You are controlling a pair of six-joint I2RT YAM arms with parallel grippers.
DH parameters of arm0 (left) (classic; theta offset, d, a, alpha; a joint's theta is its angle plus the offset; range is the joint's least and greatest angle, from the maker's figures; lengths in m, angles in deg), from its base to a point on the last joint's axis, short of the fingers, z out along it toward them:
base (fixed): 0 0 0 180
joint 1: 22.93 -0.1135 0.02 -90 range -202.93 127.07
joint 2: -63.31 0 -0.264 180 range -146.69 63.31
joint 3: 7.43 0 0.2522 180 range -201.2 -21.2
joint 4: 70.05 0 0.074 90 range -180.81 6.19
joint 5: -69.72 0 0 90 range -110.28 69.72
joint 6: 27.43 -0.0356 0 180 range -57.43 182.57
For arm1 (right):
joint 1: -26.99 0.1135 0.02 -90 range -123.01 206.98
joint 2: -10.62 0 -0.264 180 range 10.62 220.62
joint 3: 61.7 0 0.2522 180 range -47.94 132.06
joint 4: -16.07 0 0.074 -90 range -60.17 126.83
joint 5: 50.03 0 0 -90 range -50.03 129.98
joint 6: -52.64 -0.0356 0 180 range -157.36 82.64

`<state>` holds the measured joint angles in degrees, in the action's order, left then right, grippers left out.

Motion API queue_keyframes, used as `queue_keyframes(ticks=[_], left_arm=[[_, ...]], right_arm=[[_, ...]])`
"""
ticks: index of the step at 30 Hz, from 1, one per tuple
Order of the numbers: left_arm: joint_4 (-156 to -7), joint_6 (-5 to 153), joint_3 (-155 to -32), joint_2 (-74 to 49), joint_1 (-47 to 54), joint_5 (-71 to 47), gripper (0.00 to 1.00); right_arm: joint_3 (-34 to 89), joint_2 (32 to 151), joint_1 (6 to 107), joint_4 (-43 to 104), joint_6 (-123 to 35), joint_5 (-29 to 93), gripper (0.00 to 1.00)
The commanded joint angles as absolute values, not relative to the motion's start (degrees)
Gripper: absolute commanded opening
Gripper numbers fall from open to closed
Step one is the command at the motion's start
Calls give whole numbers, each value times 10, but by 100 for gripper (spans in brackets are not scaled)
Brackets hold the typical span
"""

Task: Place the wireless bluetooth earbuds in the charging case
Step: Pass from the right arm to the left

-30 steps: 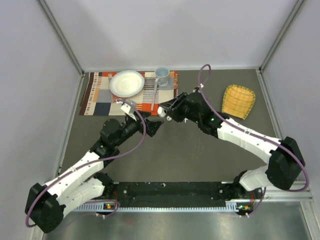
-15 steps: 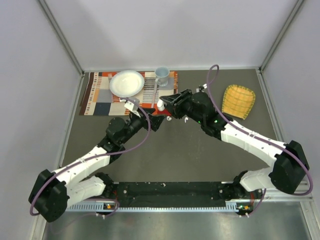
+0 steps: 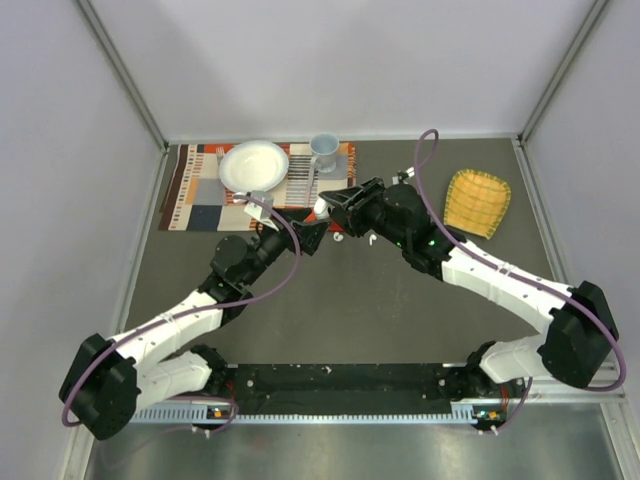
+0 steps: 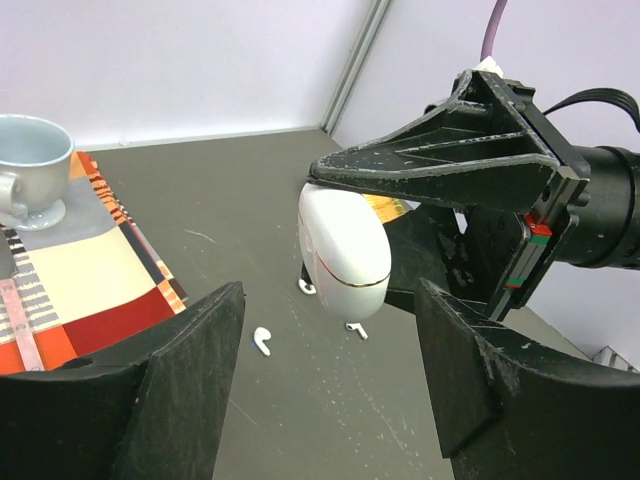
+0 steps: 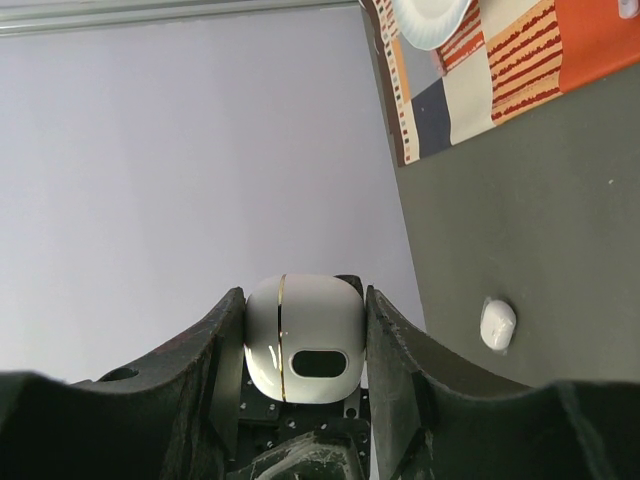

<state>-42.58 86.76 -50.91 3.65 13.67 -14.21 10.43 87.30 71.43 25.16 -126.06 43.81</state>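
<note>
My right gripper (image 5: 303, 298) is shut on the white charging case (image 5: 303, 340) and holds it off the table; a gold seam rings the case (image 4: 343, 258). On the dark table below it lie tiny white earbuds: one (image 4: 262, 342) to the left, one (image 4: 358, 329) just under the case. Another earbud (image 5: 498, 324) shows in the right wrist view. My left gripper (image 4: 330, 400) is open and empty, its fingers (image 4: 150, 400) pointing at the case from close by. From above, both grippers meet near the mat's front edge, the case (image 3: 322, 207) between them.
A patterned placemat (image 3: 200, 200) at the back left carries a white plate (image 3: 253, 165), a grey-blue mug (image 3: 324, 150) and a spoon (image 3: 308, 185). A yellow cloth (image 3: 477, 202) lies at the back right. Grey walls enclose the table on three sides.
My left arm has reached forward toward the right gripper, and its jaws have narrowed somewhat. The right gripper rose slightly with the case, then held still.
</note>
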Motion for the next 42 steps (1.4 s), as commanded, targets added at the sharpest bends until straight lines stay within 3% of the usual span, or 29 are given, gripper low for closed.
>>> queue_keyframes(ticks=[1,13,32,37,39,42], left_arm=[[-381,870,-521,21,140,-153,73],[-371,879,-547,-4,140,-151,69],[-385,886,-565,-9,141,-132,73],[-385,890,-572,-25,140,-131,65],[-385,890,-575,-33,141,-133,53],[-385,891,-577,-40,141,-134,48]], right_arm=[[104,853,709,226,-1260,431,0],[95,849,708,222,-1262,419,0],[95,844,708,219,-1250,423,0],[102,843,707,223,-1238,423,0],[101,841,708,221,-1236,424,0],[100,840,707,221,-1235,424,0]])
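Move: The charging case is pinched in my right hand's fingertips, its middle about 1 cm ahead and 1 cm left of that hand point. From my open left hand, which points at it, the case lies some 3 cm ahead and 3 cm to the right, about 1 cm higher. On the table roughly 20 cm below the left hand, one loose earbud lies about 12 cm ahead and 3 cm right, another as far ahead and 12 cm right. My left hand works its way onto the case: it eases forward and dips a good centimetre, pauses, climbs about 2.5 cm, then settles back about 1 cm while sliding forward and right, some 2.5 cm gained overall. Late on I start closing its fingers around the exposed end, one finger coming up against the case's side. My right hand holds still and keeps its pinch. ##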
